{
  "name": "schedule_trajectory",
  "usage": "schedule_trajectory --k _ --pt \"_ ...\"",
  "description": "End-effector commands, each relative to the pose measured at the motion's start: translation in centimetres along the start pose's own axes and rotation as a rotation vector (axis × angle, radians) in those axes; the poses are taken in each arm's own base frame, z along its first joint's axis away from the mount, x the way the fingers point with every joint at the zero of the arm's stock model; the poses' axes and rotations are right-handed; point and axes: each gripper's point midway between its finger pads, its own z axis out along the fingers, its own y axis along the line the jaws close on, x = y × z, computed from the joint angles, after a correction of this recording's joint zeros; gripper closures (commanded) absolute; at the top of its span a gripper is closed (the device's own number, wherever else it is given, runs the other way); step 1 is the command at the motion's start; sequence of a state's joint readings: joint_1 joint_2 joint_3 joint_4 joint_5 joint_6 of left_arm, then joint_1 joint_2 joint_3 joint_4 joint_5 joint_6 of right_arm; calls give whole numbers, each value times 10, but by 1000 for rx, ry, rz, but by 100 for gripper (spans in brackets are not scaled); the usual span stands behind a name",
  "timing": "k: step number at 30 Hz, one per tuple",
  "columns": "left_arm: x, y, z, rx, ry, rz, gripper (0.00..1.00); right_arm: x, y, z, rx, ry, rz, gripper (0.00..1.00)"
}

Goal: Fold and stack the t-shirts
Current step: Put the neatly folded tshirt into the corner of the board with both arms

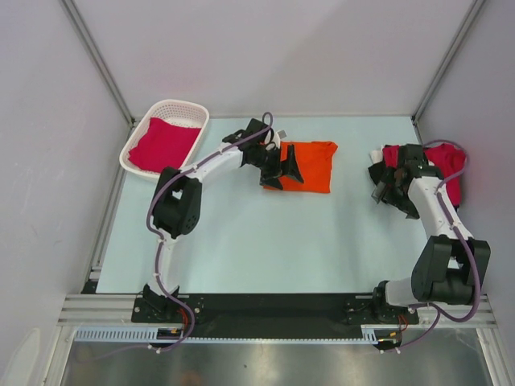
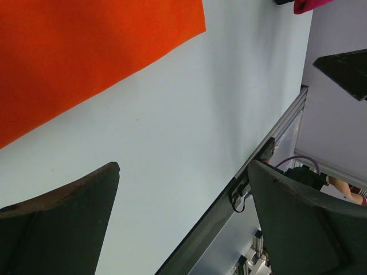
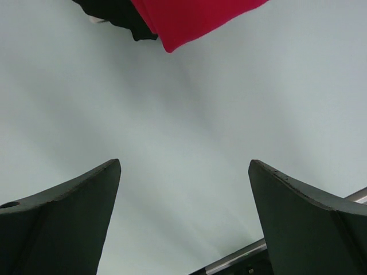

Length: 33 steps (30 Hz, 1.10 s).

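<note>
A folded bright orange t-shirt (image 1: 312, 166) lies flat at the back middle of the table. My left gripper (image 1: 282, 175) hovers over its left edge, open and empty. In the left wrist view the orange t-shirt (image 2: 86, 51) fills the upper left, beyond my left gripper (image 2: 183, 166), which has only bare table between its fingers. A crimson t-shirt (image 1: 447, 164) lies bunched at the back right, partly under my right arm. My right gripper (image 1: 385, 193) hangs open just left of it. In the right wrist view the crimson t-shirt (image 3: 195, 17) shows as a corner past my right gripper (image 3: 183, 163). Another crimson t-shirt (image 1: 162, 143) rests in the basket.
The white lattice basket (image 1: 179, 105) stands at the back left corner. Grey walls close in the table on three sides. A metal rail (image 2: 258, 163) edges the table in the left wrist view, and the rail (image 3: 241, 255) also shows low in the right wrist view.
</note>
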<state>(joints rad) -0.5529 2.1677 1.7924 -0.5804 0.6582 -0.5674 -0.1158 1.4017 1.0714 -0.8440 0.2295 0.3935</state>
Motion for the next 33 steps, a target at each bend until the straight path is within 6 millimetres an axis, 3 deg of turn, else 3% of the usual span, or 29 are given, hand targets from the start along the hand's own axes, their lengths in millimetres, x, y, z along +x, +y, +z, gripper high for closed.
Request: schedule_trajectory --k 1,6,7,9,14,16,17,19,21,22,29,33 --pt "-8 -28 -29 54 -54 91 0 -37 -1 -27 25 -135 11 0" --pt "-8 -28 -30 61 -50 97 0 -52 7 -33 101 -240 -130 0" --pt "-8 -27 -29 58 -49 102 0 -50 26 -36 91 -268 -193 0" --pt "-6 -24 -30 53 -40 99 0 -56 32 -29 182 -291 -269 0" --pt "0 -14 -37 24 -35 110 0 -55 75 6 356 -263 -465 0" --pt "5 -9 -40 22 -26 106 0 -67 92 3 393 -304 -494 0" --pt "6 -6 -40 19 -25 101 1 -65 97 17 427 -283 -524 0" --pt "10 -2 -42 13 -20 96 0 -75 107 20 453 -289 -536 0" --pt "11 2 -45 11 -22 93 0 -75 105 36 531 -262 -579 0" --pt "11 3 -46 10 -22 94 0 -85 107 34 565 -288 -586 0" --pt "9 12 -52 9 -17 85 0 -105 99 56 718 -286 -646 1" --pt "6 15 -52 15 -19 76 0 -103 86 73 774 -232 -675 0"
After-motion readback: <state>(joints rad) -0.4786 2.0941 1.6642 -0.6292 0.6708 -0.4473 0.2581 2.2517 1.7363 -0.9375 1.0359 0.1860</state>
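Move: The red-topped stack has its middle about 11 cm ahead of the right hand, 10 cm to its right and 7 cm below. Its black left edge lies about 10 cm ahead, 5 cm left of that hand and 8 cm below it, and the orange shirt some 14 cm ahead, 32 cm left. For the left hand, the orange shirt's middle is about 5 cm ahead, 4 cm right and 9 cm below. Open right hand swings 15 cm forward towards the stack's left edge, fingers turning rightward; left shifts 5 cm left. ##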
